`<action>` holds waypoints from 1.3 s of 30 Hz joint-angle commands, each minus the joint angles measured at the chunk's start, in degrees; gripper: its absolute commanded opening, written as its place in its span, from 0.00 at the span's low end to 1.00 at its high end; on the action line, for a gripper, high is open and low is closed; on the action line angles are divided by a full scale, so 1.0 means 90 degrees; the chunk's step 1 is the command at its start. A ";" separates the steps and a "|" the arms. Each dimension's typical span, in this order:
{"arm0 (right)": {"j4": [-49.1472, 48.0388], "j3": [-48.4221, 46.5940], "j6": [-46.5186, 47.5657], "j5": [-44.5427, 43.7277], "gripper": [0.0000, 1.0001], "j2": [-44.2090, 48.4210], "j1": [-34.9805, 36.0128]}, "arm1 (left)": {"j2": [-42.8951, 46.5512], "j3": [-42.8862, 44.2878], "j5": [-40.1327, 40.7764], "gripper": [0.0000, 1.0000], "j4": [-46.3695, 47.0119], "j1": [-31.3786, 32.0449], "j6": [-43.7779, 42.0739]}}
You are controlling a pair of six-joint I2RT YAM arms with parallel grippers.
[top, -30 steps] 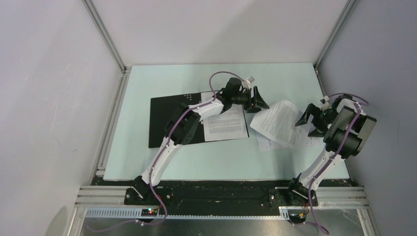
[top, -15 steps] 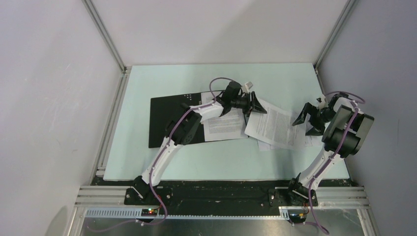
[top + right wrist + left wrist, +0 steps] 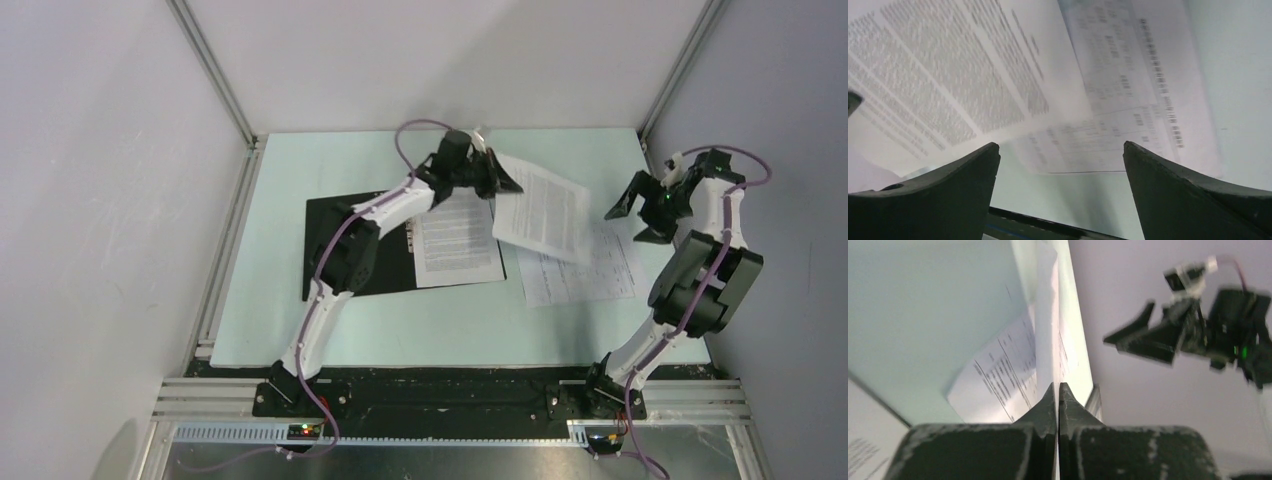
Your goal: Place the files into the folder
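The folder (image 3: 350, 245) lies open left of centre, black inside up, with one printed sheet (image 3: 455, 240) on its right half. My left gripper (image 3: 497, 177) is shut on the edge of a second sheet of the files (image 3: 542, 207) and holds it tilted above the table. In the left wrist view the jaws (image 3: 1058, 388) pinch that sheet (image 3: 1047, 315), seen edge-on. Another sheet (image 3: 585, 268) lies flat on the table at the right. My right gripper (image 3: 640, 210) hovers open at the right edge, holding nothing. Through its open fingertips (image 3: 1059, 145) both the lifted sheet (image 3: 948, 75) and the flat one (image 3: 1133, 75) show.
Pale green tabletop (image 3: 330, 160) boxed in by grey walls with metal corner posts (image 3: 215, 75). The table's right edge runs close beside the right arm (image 3: 705, 280). The black base rail (image 3: 450, 395) lies along the near edge.
The left gripper closed on the sheet's edge and lifted it up toward the back. The right gripper rose and moved slightly toward the back, staying open.
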State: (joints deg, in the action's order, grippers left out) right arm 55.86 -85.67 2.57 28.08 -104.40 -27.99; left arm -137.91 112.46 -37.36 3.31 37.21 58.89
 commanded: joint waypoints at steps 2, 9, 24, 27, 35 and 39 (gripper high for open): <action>-0.0037 -0.0326 -0.1761 0.0903 0.99 0.0518 0.0640 | 0.1090 0.0715 0.2404 0.00 -0.1727 -0.0566 -0.0368; -0.0877 0.0200 -0.3541 0.1404 1.00 0.0352 0.1644 | 0.1465 0.1017 0.4561 0.00 -0.3518 -0.0570 0.0292; -0.3568 0.0425 -0.7047 0.3073 0.99 -0.1648 0.2812 | 0.1801 0.0231 0.5663 0.00 -0.5040 -0.0409 0.3624; -0.3742 0.0462 -0.7093 0.3040 1.00 -0.1736 0.2825 | 0.1833 0.0193 0.5361 0.00 -0.5036 -0.0437 0.3720; -0.4964 0.0627 -0.7713 0.3135 0.93 -0.2343 0.2954 | 0.1873 0.0254 0.5209 0.00 -0.5037 -0.0403 0.3877; -0.4965 0.0522 -0.7821 0.3093 0.94 -0.2423 0.3080 | 0.1862 0.0249 0.5005 0.00 -0.5039 -0.0353 0.3953</action>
State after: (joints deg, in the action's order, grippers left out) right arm 13.67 -80.49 -64.73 55.33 -124.92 -1.80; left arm -125.58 114.10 8.75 -41.30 33.45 92.16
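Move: The left hand pinches a sheet by its near-left edge; the folder's pages, where it is bound, lie about 14 cm to its left, 7 cm back and 13 cm below, with the metal clip some 12 cm left of the pages' middle. The remaining files are about 14 cm right, 13 cm back and 13 cm below. From the empty right hand the held sheet's middle is roughly 20 cm left, 7 cm ahead and about level; the remaining files are some 11 cm left, 2 cm back and 10 cm below. Keeping its pinch on the sheet, the left hand swings it about 16 cm left, arcing forward and up, then back and down to its starting height over the far edge of the folder's pages, turning some 60 degrees counter-clockwise, then holds there. The right hand rises briefly, sweeps about 25 cm left and 10 cm forward, sinking and rolling, to bring its wide-open fingers around the sheet's free end without closing. ##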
